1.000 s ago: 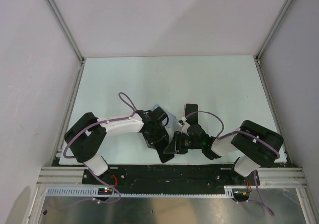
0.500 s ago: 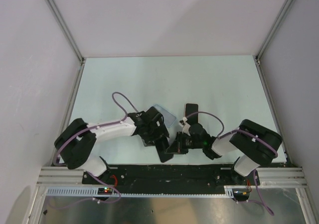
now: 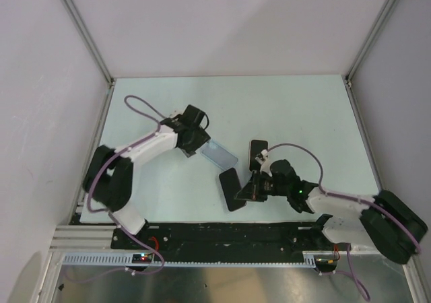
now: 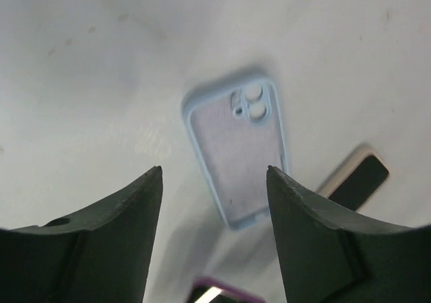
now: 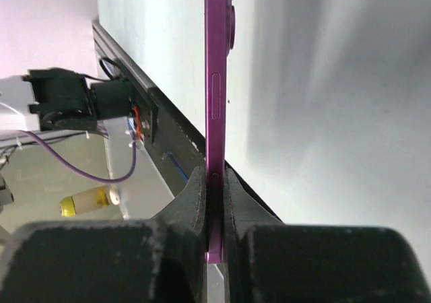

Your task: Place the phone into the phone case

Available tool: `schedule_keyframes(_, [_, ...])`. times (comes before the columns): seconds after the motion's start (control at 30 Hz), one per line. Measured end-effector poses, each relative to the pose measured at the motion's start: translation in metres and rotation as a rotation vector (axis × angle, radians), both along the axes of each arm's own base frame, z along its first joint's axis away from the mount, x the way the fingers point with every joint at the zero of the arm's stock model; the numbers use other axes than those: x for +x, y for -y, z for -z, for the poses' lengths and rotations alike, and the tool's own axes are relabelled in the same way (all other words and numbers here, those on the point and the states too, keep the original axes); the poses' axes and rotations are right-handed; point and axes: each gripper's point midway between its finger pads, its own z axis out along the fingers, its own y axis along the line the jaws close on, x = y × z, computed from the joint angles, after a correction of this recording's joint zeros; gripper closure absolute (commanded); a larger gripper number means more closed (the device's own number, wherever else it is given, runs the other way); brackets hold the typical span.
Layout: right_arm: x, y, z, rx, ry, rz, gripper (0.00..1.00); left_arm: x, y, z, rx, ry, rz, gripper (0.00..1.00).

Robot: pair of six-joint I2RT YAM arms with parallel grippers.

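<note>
The light blue phone case [image 3: 220,155] lies flat on the table with its open side up; the left wrist view shows its camera cut-outs at the far end [image 4: 239,148]. My left gripper [image 3: 200,148] hovers just left of it, open and empty [image 4: 214,170]. The phone [image 3: 232,190], black-screened with a purple frame, is held up near the front edge, below the case. My right gripper [image 3: 248,190] is shut on the phone's right end. Seen from the right wrist, the phone is a thin purple edge [image 5: 215,114] clamped between the jaws [image 5: 215,175].
A second flat black slab [image 3: 258,153] with a pale edge lies right of the case, just above the right gripper, and shows again in the left wrist view [image 4: 357,178]. The black base rail [image 3: 222,232] runs along the near edge. Walls enclose the table.
My left arm has drawn back up and to the left, off the phone, uncovering the case. The right gripper has closed on the phone, and its arm has lifted it off the table.
</note>
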Motion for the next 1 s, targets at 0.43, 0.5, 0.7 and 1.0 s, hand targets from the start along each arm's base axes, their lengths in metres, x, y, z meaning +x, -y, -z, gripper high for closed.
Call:
schedule_keyframes(0.43, [0.047, 0.066, -0.044, -0.009, 0.072, 0.210, 1.00, 0.023, -0.003, 0.057, 0.178, -0.126, -0.022, 0.57])
schedule_keyframes(0.5, [0.050, 0.069, -0.048, -0.012, 0.070, 0.215, 1.00, 0.022, -0.002, 0.060, 0.182, -0.132, -0.020, 0.60])
schedule_keyframes(0.7, [0.064, 0.069, -0.067, 0.004, 0.076, 0.202, 1.00, 0.017, 0.001, 0.068, 0.197, -0.154, -0.008, 0.78])
schedule_keyframes(1.0, [0.081, 0.053, -0.073, 0.005, 0.037, 0.128, 1.00, 0.008, -0.007, 0.068, 0.207, -0.146, 0.006, 1.00])
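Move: The blue phone case lies flat, its middle about 7 cm to the left gripper's right, 1 cm ahead and 8 cm below. The phone in the right gripper is some 12 cm right and 14 cm back of the left gripper. The cased phone lies about 16 cm to the right of the blue case, level with it. From the right gripper, the blue case is roughly 16 cm ahead and 10 cm to the left, 6 cm below. Bring the left gripper down about 7 cm and slightly forward, tilting a little, to the blue case's near-left corner; shut the fingers on the rim there and start drawing back and left. Keep the phone gripped in the right hand, carrying it forward about 8 cm while lifting it as much and swinging right, then easing slightly back left. ##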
